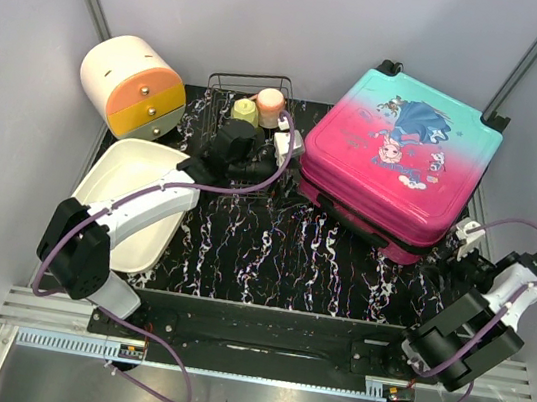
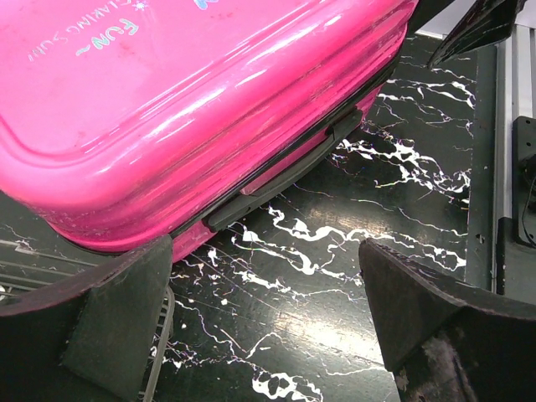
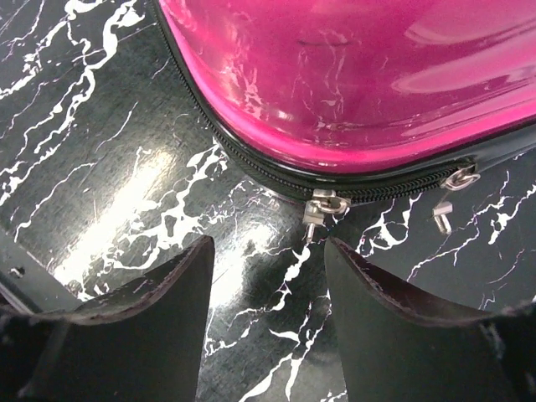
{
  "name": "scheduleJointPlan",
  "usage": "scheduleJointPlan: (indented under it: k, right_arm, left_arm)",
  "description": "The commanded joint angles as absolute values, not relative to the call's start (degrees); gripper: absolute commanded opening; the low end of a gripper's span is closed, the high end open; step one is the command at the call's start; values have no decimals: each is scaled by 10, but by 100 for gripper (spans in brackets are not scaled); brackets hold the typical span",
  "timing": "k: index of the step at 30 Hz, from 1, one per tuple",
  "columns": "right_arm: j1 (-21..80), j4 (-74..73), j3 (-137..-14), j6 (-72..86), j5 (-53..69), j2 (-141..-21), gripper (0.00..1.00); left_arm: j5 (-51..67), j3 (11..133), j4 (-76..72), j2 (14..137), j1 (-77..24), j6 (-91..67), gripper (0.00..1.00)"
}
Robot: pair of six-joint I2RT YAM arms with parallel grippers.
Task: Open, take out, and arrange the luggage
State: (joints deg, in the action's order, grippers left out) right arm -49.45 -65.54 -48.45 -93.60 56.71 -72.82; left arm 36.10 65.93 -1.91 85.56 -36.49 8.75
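Observation:
The luggage (image 1: 400, 165) lies flat at the back right of the black marbled table, pink fading to teal, its cartoon-print lid on top. In the right wrist view its pink corner (image 3: 360, 75) fills the top. A metal zipper slider (image 3: 322, 209) hangs from the black zipper just beyond my fingertips, and a second slider (image 3: 459, 177) sits further right. My right gripper (image 3: 268, 293) is open with nothing between its fingers. My left gripper (image 2: 268, 310) is wide open over bare table, close to the luggage's pink side (image 2: 167, 109) and black handle (image 2: 285, 172).
A white-and-orange round drawer box (image 1: 132, 87) stands at the back left. A wire basket (image 1: 254, 98) with small yellow and pink items sits behind my left gripper (image 1: 292, 146). A white tray (image 1: 132, 201) lies at the left. My right gripper (image 1: 465, 236) is by the luggage's near right corner.

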Motion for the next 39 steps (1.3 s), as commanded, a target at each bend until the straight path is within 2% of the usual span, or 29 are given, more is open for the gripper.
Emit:
scheduleJointPlan:
  k: [1, 4, 9, 12, 13, 17, 20, 30, 39]
  right_arm:
    - [-475, -501, -455, -763, 581, -687, 64]
    - [-455, -397, -430, -652, 563, -667, 64]
    - [-431, -347, -419, -600, 542, -671, 61]
    - [-425, -331, -413, -592, 542, -674, 51]
    - [-424, -330, -414, -591, 542, -675, 34]
    - [-420, -364, -414, -613, 548, -664, 10]
    - [-420, -435, -421, -664, 558, -644, 1]
    - [-420, -557, -415, -707, 591, -569, 0]
    - [-421, -555, -429, -685, 588, -568, 0]
  left_arm:
    - [352, 659, -59, 848, -365, 73, 97]
    - [352, 661, -61, 850, -365, 72, 97]
    - [350, 659, -62, 849, -365, 70, 97]
    - [351, 656, -64, 847, -365, 71, 97]
    - [351, 656, -63, 847, -365, 72, 97]
    - [352, 658, -56, 850, -365, 83, 95]
    - [349, 670, -51, 860, -366, 88, 92]
    - [343, 723, -50, 933, -433, 147, 74]
    - [309, 805, -83, 1049, -492, 158, 61]
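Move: Roughly 3 cm ahead of the right hand and a centimetre lower hangs the near zip pull at the luggage's corner. The second zip pull is about 5 cm ahead and 4 cm left of that hand; the luggage handle is about 7 cm ahead and 19 cm left at similar height. From the left hand the handle lies some 12 cm right, 5 cm back and 10 cm below, and the wire basket 8 cm ahead, 13 cm left and 18 cm below. Reaching about 3 cm forward to the near zip pull, the right hand turns some 10 degrees clockwise and shuts its part-open fingers there, then draws back as far, going 3 cm left and rising, with the pull seemingly still at its tips. Late on, the left hand sweeps 8 cm right and 4 cm down along the luggage's near side towards the handle, its fingers closing partway. ##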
